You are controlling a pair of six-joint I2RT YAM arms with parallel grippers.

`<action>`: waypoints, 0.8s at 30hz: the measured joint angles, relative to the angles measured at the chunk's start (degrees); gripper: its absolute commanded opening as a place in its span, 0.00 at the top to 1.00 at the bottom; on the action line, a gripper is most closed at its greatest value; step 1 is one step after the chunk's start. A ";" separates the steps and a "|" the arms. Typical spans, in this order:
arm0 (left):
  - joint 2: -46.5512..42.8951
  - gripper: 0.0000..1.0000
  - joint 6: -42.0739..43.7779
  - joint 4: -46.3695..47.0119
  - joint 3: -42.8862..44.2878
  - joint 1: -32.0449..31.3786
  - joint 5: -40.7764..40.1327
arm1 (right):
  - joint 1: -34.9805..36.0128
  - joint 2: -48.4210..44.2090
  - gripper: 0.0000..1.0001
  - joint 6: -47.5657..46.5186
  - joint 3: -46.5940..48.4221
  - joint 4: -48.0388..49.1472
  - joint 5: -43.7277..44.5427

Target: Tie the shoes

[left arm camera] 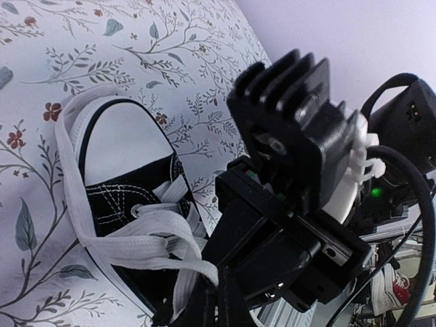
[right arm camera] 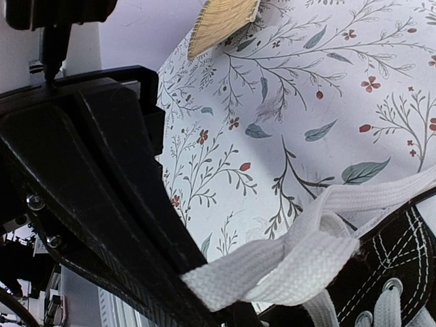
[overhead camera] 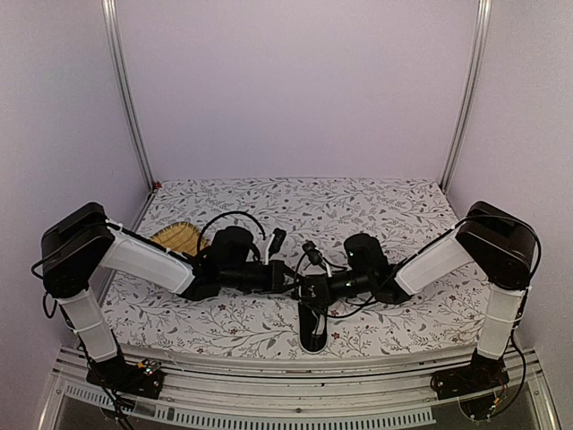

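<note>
The shoe (overhead camera: 313,333) is a small black sneaker with a white toe cap, lying at the table's near edge between the two arms. Both grippers meet just above it. In the left wrist view the shoe (left arm camera: 119,146) shows its toe cap and loose white laces (left arm camera: 146,228), and my left gripper (left arm camera: 216,294) is shut on one lace strand. My right gripper (right arm camera: 221,303) is shut on the end of another flat white lace (right arm camera: 286,262), which loops from the shoe (right arm camera: 392,262). In the top view the left gripper (overhead camera: 288,276) and right gripper (overhead camera: 311,288) almost touch.
A yellow woven mat (overhead camera: 175,237) lies at the left behind the left arm, also seen as the mat (right arm camera: 221,17) in the right wrist view. The flowered tablecloth (overhead camera: 358,202) covers the table. Metal posts stand at the back corners.
</note>
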 measured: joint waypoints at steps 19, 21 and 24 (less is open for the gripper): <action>0.00 0.76 0.87 -0.46 0.46 0.13 -1.18 | -0.26 1.64 0.98 4.59 -0.90 6.64 -2.03; -0.11 0.70 1.25 -0.90 0.46 0.13 -1.55 | -0.20 1.64 0.98 4.52 -0.96 6.67 -1.88; -1.11 0.60 2.56 -2.40 -0.02 0.11 -1.81 | -0.09 1.64 0.98 4.39 -1.51 7.04 -1.36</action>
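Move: The white lace loop is right at the left fingertips, about 2 cm to their right and roughly level with them; the black-and-white shoe's middle lies some 4 cm back, 4 cm to the right and 6 cm below. Its white toe cap is about 9 cm ahead, 4 cm right and 7 cm down. From the right hand, which has lace at its tips, the loop is about 2 cm to the left, level with it. The left fingers open about a third, shifting barely 1 cm left, while the right keeps its lace pinched. ##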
